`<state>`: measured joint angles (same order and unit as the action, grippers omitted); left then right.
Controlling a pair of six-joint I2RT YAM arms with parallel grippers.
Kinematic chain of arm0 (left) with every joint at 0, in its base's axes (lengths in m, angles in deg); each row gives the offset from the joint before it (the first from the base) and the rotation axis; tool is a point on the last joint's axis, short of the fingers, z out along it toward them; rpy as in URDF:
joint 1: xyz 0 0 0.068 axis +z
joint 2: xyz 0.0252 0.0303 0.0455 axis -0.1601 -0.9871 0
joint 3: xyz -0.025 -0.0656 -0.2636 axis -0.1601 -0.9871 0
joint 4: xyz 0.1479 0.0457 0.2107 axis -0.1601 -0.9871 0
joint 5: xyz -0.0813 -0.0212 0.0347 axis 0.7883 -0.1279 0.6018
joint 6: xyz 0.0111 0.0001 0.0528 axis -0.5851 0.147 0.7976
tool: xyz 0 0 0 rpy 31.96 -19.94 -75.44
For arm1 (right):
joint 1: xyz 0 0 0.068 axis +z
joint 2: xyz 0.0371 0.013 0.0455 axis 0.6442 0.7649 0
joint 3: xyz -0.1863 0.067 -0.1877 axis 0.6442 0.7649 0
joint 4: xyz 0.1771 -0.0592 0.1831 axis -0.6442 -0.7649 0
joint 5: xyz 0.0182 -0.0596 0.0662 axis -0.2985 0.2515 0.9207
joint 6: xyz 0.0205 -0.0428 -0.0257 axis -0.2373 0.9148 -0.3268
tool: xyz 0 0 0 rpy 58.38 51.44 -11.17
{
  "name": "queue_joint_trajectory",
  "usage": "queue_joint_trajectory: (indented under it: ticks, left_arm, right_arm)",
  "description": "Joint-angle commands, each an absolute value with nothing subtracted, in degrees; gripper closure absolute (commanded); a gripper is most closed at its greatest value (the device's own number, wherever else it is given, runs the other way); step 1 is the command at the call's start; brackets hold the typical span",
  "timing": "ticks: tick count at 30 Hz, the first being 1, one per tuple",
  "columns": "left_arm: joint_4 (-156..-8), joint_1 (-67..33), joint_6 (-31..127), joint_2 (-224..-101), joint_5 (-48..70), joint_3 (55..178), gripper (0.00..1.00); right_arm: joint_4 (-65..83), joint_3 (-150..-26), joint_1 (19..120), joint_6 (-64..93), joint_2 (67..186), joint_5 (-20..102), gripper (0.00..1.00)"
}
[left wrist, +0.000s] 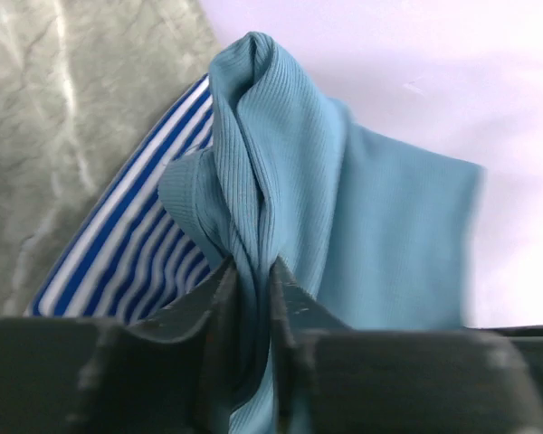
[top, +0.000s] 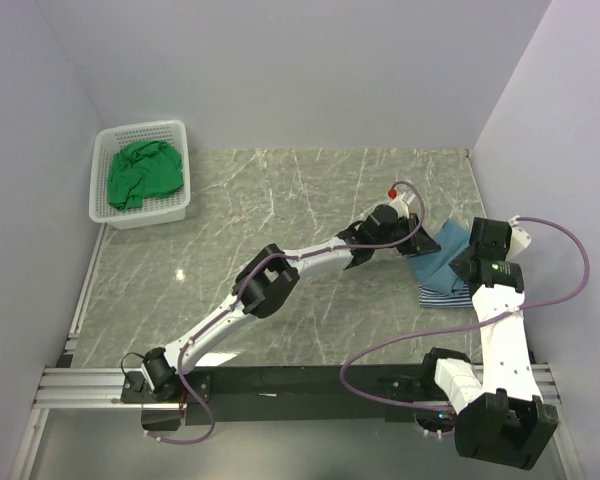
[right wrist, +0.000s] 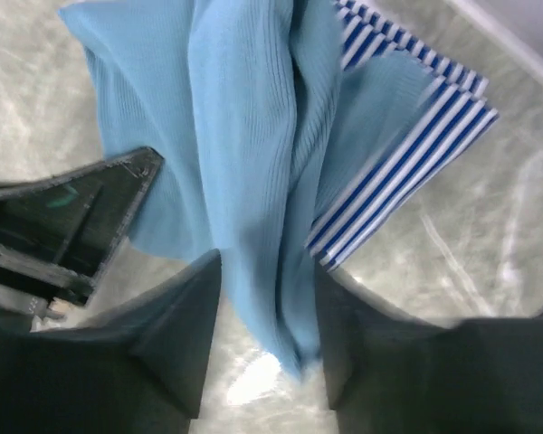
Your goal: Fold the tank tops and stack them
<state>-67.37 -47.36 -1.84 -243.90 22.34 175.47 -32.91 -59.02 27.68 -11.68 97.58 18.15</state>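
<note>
The teal-blue tank top (top: 442, 250) lies bunched on the navy-and-white striped tank top (top: 445, 296) at the table's right edge. My left gripper (left wrist: 252, 267) is shut on a raised fold of the teal top (left wrist: 362, 226), and the striped top (left wrist: 136, 244) shows beneath it. My right gripper (right wrist: 264, 262) stands open, with a hanging edge of the teal top (right wrist: 244, 136) loose between its fingers and a gap on the left side. The striped top (right wrist: 416, 136) lies just beyond. The green tank top (top: 145, 172) sits crumpled in the basket.
A white lattice basket (top: 140, 215) stands at the far left corner against the wall. The right wall runs close behind the two tops. In the right wrist view the left gripper's dark body (right wrist: 72, 217) sits close on the left. Grey marble table (top: 280, 200) stretches between.
</note>
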Motion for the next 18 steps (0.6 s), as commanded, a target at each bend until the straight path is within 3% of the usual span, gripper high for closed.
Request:
queue_joint_trajectory:
  ticks: [1,2,3,7,9,18]
  left_arm:
    - [-61.71,-47.12,-2.14,-245.4,24.13,179.32,0.75]
    - [-61.63,-47.12,-1.87,-245.31,23.95,178.97,0.71]
    - [-61.45,-47.12,-1.35,-245.05,23.78,178.53,0.62]
    - [-60.66,-46.51,-1.69,-243.04,23.6,175.99,0.5]
    - [-58.38,-45.81,-2.22,-241.45,23.78,173.97,0.35]
    - [-60.13,-42.12,0.59,-231.7,20.53,166.68,0.31]
  right_arm:
    - [-34.24,-59.56,27.27,-13.86,95.76,13.47,0.43]
    - [-34.41,-59.47,27.27,-14.39,95.15,12.68,0.17]
    - [-34.5,-59.47,27.27,-14.57,93.92,11.98,0.16]
    - [-34.77,-59.82,27.27,-14.31,92.94,12.67,0.13]
    - [-34.33,-60.17,27.27,-13.61,93.55,14.51,0.12]
    - [-29.34,-58.86,27.27,-13.95,94.43,21.1,0.1]
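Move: The teal tank top is spread between the two hands, its edge still between the left fingertips. Its middle lies about 3 cm back, 3 cm right and 4 cm below the left hand; from the right hand, it is some 3 cm ahead, 4 cm left and 7 cm lower. Beneath it, the striped tank top's middle is roughly level with the right hand, 3 cm to its left and 9 cm below. Down first by a centimetre and a half, the left hand opens its nearly shut fingers wide, lets go of the teal edge, then backs off forward and left about 4 cm, rising again. The right hand hovers almost in place just above, lifting around 1 cm while its already parting fingers spread fully and free the cloth. ##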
